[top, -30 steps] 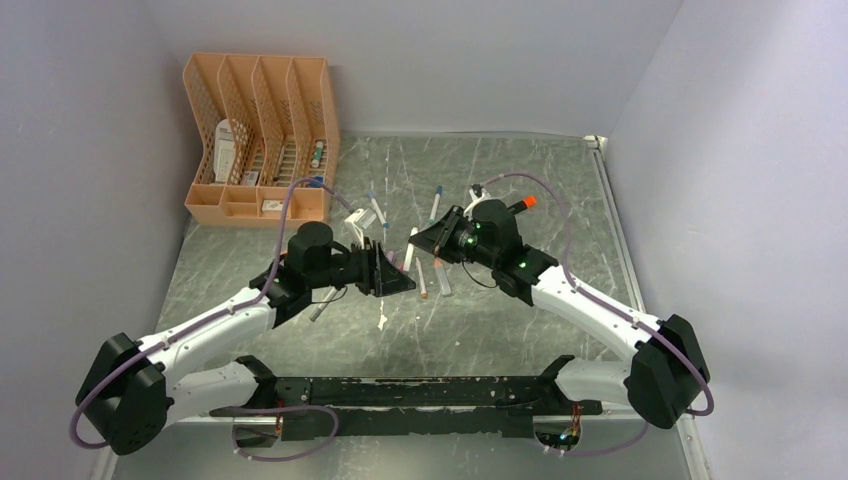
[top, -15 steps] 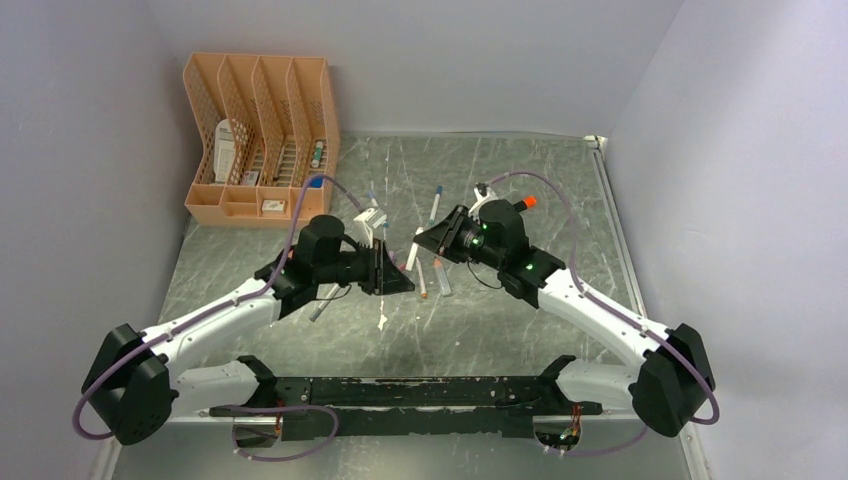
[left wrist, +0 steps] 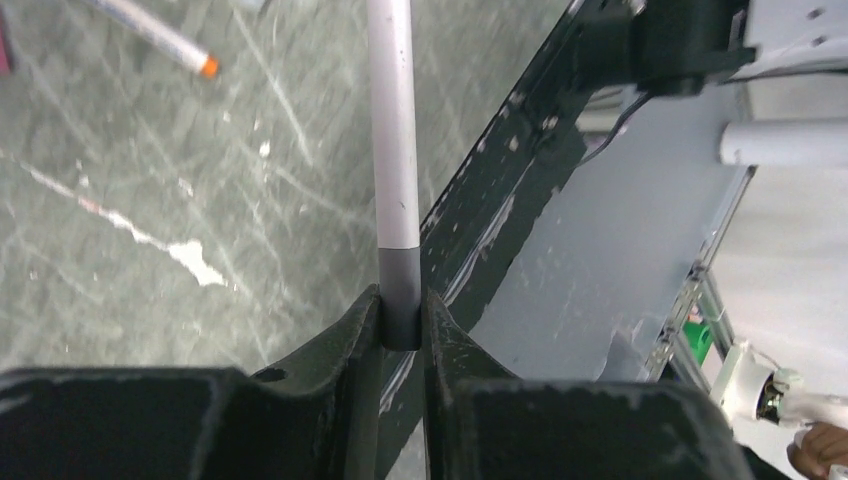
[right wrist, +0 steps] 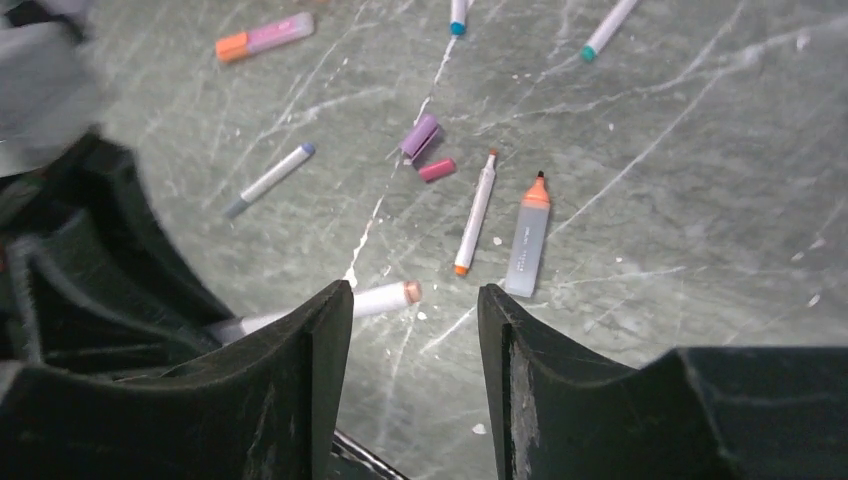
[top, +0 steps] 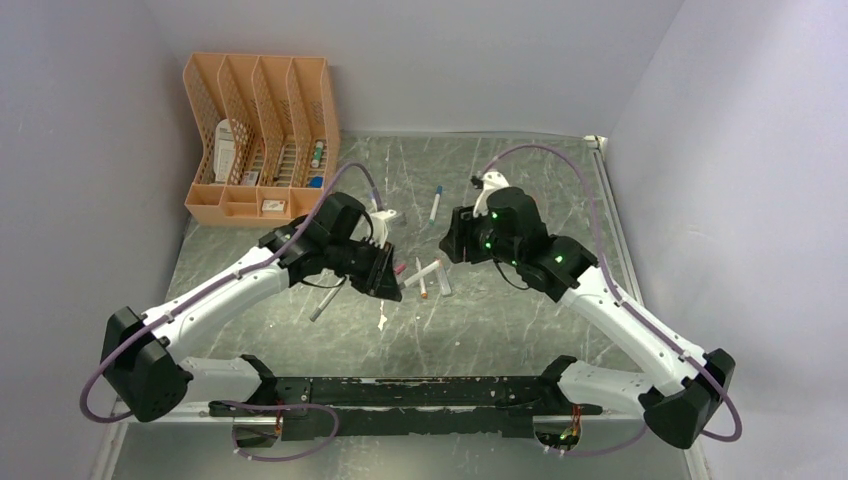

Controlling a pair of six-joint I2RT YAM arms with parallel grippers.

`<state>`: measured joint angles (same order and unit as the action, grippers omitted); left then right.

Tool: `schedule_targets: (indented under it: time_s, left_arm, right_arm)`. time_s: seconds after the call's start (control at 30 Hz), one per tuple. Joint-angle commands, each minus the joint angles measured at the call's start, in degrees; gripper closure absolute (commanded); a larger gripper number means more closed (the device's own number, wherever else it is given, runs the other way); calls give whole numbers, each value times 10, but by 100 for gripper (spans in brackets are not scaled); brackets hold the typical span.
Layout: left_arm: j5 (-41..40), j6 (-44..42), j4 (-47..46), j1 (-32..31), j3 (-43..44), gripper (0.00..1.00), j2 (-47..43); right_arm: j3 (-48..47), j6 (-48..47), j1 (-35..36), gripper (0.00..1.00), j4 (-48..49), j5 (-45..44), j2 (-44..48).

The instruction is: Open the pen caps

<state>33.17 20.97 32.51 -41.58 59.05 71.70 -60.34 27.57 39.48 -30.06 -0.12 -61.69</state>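
My left gripper (left wrist: 402, 298) is shut on the dark grey end of a white pen (left wrist: 392, 140), which sticks straight out from the jaws. From the right wrist view that pen's other end (right wrist: 385, 297) shows a bare pinkish tip. My right gripper (right wrist: 415, 300) hangs open above the table with nothing between its fingers. A pink cap (right wrist: 437, 170) and a purple cap (right wrist: 420, 137) lie loose side by side on the table. The pink cap (top: 399, 269) lies just off my left gripper (top: 385, 280); my right gripper (top: 455, 240) is apart to the right.
Beside the caps lie a white pen with orange ends (right wrist: 474, 214) and a grey highlighter with an orange tip (right wrist: 527, 240). More pens (right wrist: 268, 180) are scattered around. An orange file organiser (top: 260, 140) stands back left. A black rail (top: 400, 392) runs along the near edge.
The right gripper has opened and drawn back to the right, away from the left one. The left gripper shut on the pen and swung it. A pink cap now lies on the table.
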Motion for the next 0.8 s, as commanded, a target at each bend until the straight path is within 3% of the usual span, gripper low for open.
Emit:
schedule_targets:
  time_s: [0.0, 0.2, 0.77]
  left_arm:
    - [-19, -52, 118, -12, 29, 75, 16]
    - [-20, -71, 142, -21, 38, 74, 19]
    - [53, -96, 150, -28, 53, 73, -5]
  right_arm:
    - [-52, -141, 82, 51, -96, -93, -18]
    - [-60, -224, 191, 51, -124, -96, -44]
    - [-2, -351, 242, 50, -30, -29, -29]
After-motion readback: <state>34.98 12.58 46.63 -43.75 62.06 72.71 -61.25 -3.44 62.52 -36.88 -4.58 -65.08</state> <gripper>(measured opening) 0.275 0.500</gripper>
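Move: My left hand already holds the pen by its grey end; the pen's middle lies about 3 cm ahead, 6 cm right and 1 cm below it. My empty right hand goes for that pen, whose middle is roughly 5 cm back, 6 cm left and 6 cm lower. On the table, some 18 cm below my right hand, the orange marker lies about 8 cm ahead and 5 cm left, and the grey highlighter 8 cm straight ahead. I swing my right hand back about 8 cm and left some 5 cm, sinking towards the pen's white body, and roll the wrist roughly 45 degrees counter-clockwise as seen from behind the hand, fingers staying half open. My left hand keeps its pinch on the grey end and draws the pen back about 4 cm and slightly left, dipping, then partly rising again. ##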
